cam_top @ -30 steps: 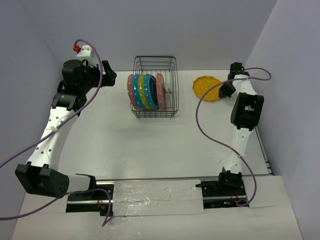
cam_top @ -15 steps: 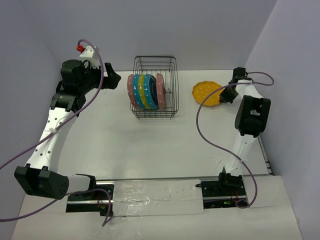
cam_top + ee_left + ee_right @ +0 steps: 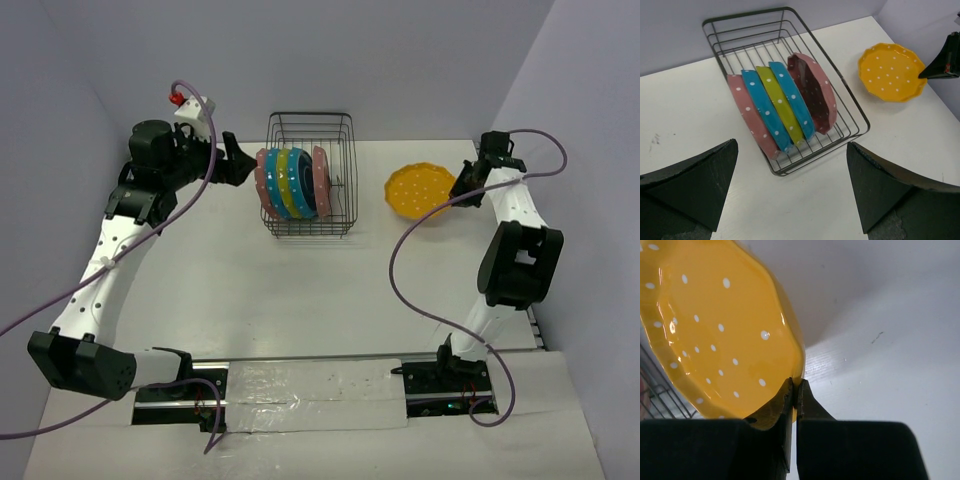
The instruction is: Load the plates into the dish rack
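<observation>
The black wire dish rack (image 3: 346, 180) stands at the back centre of the table and also shows in the left wrist view (image 3: 850, 102). Several dotted plates stand on edge in it: pink (image 3: 752, 122), teal-blue (image 3: 765, 112), yellow-green (image 3: 782, 107), teal-blue (image 3: 795, 100), pink (image 3: 812, 92). The orange-yellow plate (image 3: 418, 190) is right of the rack, tilted, its rim pinched by my right gripper (image 3: 462, 190); the right wrist view shows the plate (image 3: 715, 330) and the shut gripper (image 3: 796, 386). My left gripper (image 3: 240, 165) is open and empty, left of the rack.
The white table (image 3: 300, 290) is walled by grey panels at the back and both sides. Purple cables loop from each arm, one (image 3: 400, 270) hanging over the right half of the table.
The right arm has swung rightward and raised the orange-yellow plate, tilting it off the table. The left gripper has shifted slightly right toward the rack.
</observation>
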Tool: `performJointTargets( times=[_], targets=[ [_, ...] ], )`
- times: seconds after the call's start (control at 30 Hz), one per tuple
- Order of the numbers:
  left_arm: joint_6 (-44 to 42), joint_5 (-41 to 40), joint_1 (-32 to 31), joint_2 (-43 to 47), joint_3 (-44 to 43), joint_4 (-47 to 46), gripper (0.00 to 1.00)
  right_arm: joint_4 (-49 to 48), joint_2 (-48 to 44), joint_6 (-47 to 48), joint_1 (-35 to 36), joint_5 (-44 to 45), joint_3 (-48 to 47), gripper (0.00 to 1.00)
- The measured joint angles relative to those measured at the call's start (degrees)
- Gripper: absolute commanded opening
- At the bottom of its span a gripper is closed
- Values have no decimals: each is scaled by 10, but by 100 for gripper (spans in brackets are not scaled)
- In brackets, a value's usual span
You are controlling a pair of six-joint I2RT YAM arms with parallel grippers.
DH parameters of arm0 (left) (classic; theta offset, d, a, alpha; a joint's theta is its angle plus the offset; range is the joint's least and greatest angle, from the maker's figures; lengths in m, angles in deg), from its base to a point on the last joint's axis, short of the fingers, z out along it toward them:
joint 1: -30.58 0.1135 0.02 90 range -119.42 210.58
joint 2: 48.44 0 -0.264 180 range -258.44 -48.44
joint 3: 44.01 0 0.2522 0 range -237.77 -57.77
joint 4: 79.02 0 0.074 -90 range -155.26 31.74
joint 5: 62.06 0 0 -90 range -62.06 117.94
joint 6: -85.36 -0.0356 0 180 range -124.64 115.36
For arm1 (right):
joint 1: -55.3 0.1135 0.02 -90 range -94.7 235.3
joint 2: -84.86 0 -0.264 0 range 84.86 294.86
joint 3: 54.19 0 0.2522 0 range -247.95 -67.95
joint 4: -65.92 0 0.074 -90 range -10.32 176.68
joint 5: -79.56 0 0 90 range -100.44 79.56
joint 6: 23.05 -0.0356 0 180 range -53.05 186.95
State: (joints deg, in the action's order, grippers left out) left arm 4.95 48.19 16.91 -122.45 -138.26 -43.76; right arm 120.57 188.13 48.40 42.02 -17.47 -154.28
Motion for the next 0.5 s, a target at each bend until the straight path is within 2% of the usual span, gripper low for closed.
performJointTargets(
  times=[0.3, 0.5],
  targets=[
    [-23, 69, -47, -27, -28, 4, 99, 3, -133, 81, -1, -52, 53, 0],
    [-28, 128, -89, -78, -101, 35, 99, 7, -236, 136, 2, -118, 53, 0]
  ],
)
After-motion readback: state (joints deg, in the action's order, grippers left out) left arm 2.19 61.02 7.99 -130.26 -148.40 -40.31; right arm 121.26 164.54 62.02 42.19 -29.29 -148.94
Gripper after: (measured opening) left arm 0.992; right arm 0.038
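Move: The right hand already holds the yellow plate by its right edge. The rack's empty stretch lies roughly 26 cm to its left, 9 cm ahead and 7 cm lower, with the right-hand pink plate at about 30 cm left, 9 ahead. For the open left hand, the yellow plate's middle is some 38 cm right, 7 cm ahead and 23 cm below; the rack's middle is about 12 cm right, 14 ahead, 29 below. Right hand lifts the still-pinched yellow plate some 13 cm, drawing back; open left hand swings right towards it. ##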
